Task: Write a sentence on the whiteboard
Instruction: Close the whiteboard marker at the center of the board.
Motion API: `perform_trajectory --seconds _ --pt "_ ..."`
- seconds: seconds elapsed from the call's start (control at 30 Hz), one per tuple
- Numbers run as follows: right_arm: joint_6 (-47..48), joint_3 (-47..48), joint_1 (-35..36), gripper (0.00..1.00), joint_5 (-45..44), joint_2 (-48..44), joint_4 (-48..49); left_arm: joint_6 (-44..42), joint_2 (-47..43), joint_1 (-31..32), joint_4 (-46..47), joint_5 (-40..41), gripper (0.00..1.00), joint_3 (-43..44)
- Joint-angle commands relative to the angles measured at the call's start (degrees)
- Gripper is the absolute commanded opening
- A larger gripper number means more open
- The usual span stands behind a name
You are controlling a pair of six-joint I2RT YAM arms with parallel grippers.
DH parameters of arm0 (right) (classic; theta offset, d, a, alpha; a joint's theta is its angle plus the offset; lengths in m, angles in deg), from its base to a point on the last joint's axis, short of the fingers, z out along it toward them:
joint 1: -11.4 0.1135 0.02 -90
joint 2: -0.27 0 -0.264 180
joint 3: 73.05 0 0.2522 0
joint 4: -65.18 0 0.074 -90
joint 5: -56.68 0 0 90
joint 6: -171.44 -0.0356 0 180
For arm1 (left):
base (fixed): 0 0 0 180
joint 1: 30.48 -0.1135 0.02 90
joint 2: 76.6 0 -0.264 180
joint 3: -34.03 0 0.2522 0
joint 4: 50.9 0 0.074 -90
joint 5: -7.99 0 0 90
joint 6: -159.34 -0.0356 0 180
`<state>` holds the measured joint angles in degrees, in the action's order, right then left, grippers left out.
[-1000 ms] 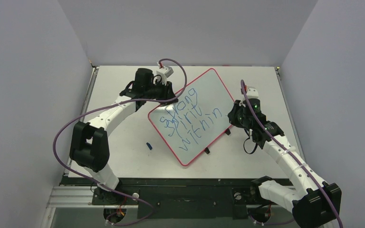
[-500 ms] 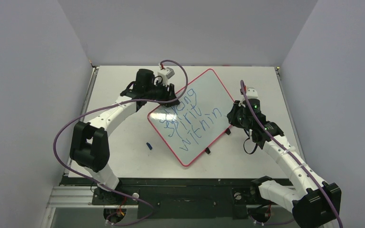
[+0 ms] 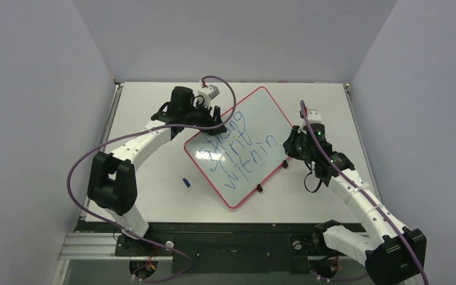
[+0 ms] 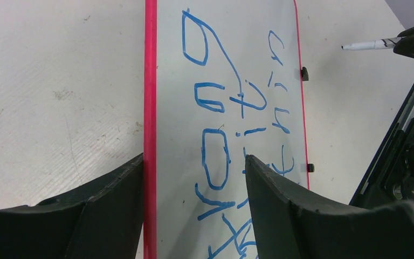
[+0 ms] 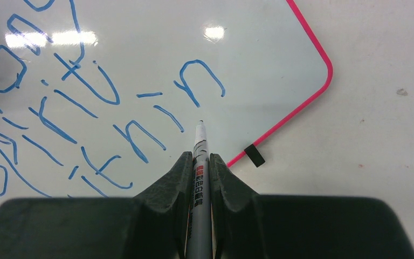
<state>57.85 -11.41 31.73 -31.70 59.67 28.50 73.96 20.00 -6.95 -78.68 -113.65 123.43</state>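
Note:
The whiteboard (image 3: 265, 111) lies turned like a diamond on the table, with a red rim (image 4: 150, 81). The sentence (image 3: 237, 148) is in blue letters in three lines. My left gripper (image 3: 212, 116) is at the board's upper left edge. It (image 4: 194, 157) is open, one finger outside the rim and the other over the letters, holding nothing. My right gripper (image 5: 200, 155) is shut on a grey marker (image 5: 199, 137). The marker tip hangs just over the board's right part, below the last "n". This gripper (image 3: 292, 144) is at the board's right edge.
A small blue cap (image 3: 186, 182) lies on the table left of the board's lower edge. Black clips (image 3: 259, 188) (image 3: 284, 165) sit on the board's lower right rim. Grey walls close in the table on three sides.
The left gripper's jaws have spread wide at the board's upper left edge. The right arm and the marker have stayed where they were.

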Motion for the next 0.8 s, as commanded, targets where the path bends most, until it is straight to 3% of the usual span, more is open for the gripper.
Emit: perform_trajectory --seconds 0.0,0.53,0.77 --pt "0.33 0.34 0.15 0.00 0.32 -1.30 2.35 -0.68 -1.80 0.29 0.81 0.15 0.61 2.30" --pt "0.13 0.79 0.14 0.00 0.46 -1.40 2.39 4.18 -5.27 0.20 5.87 9.70 0.62 2.69" --pt "-0.02 0.97 0.14 0.00 0.47 -1.69 2.44 6.66 -11.49 0.20 5.31 19.77 0.62 2.23"
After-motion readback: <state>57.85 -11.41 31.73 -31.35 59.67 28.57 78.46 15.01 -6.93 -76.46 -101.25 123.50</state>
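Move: The blue marker cap lies on the table some 23 cm back and 12 cm to the left of my left hand, about 4 cm below it. My opened left fingers straddle the whiteboard's far left edge; the board's middle is about 10 cm back and 8 cm right of that hand, and the marker about 8 cm back and 24 cm right. From my right hand, the cap lies roughly 36 cm left, 16 cm back and 8 cm lower. With its fingers staying open, I draw my left hand clear of the whiteboard's edge: first level, forward and a little left, then climbing faster and faster, about 5 cm in all with nearly 4 of it up. The wrist swings some 10 to 15 degrees counter-clockwise and tips up slightly. My right hand holds still, keeping its grip on the uncapped marker above the board. ##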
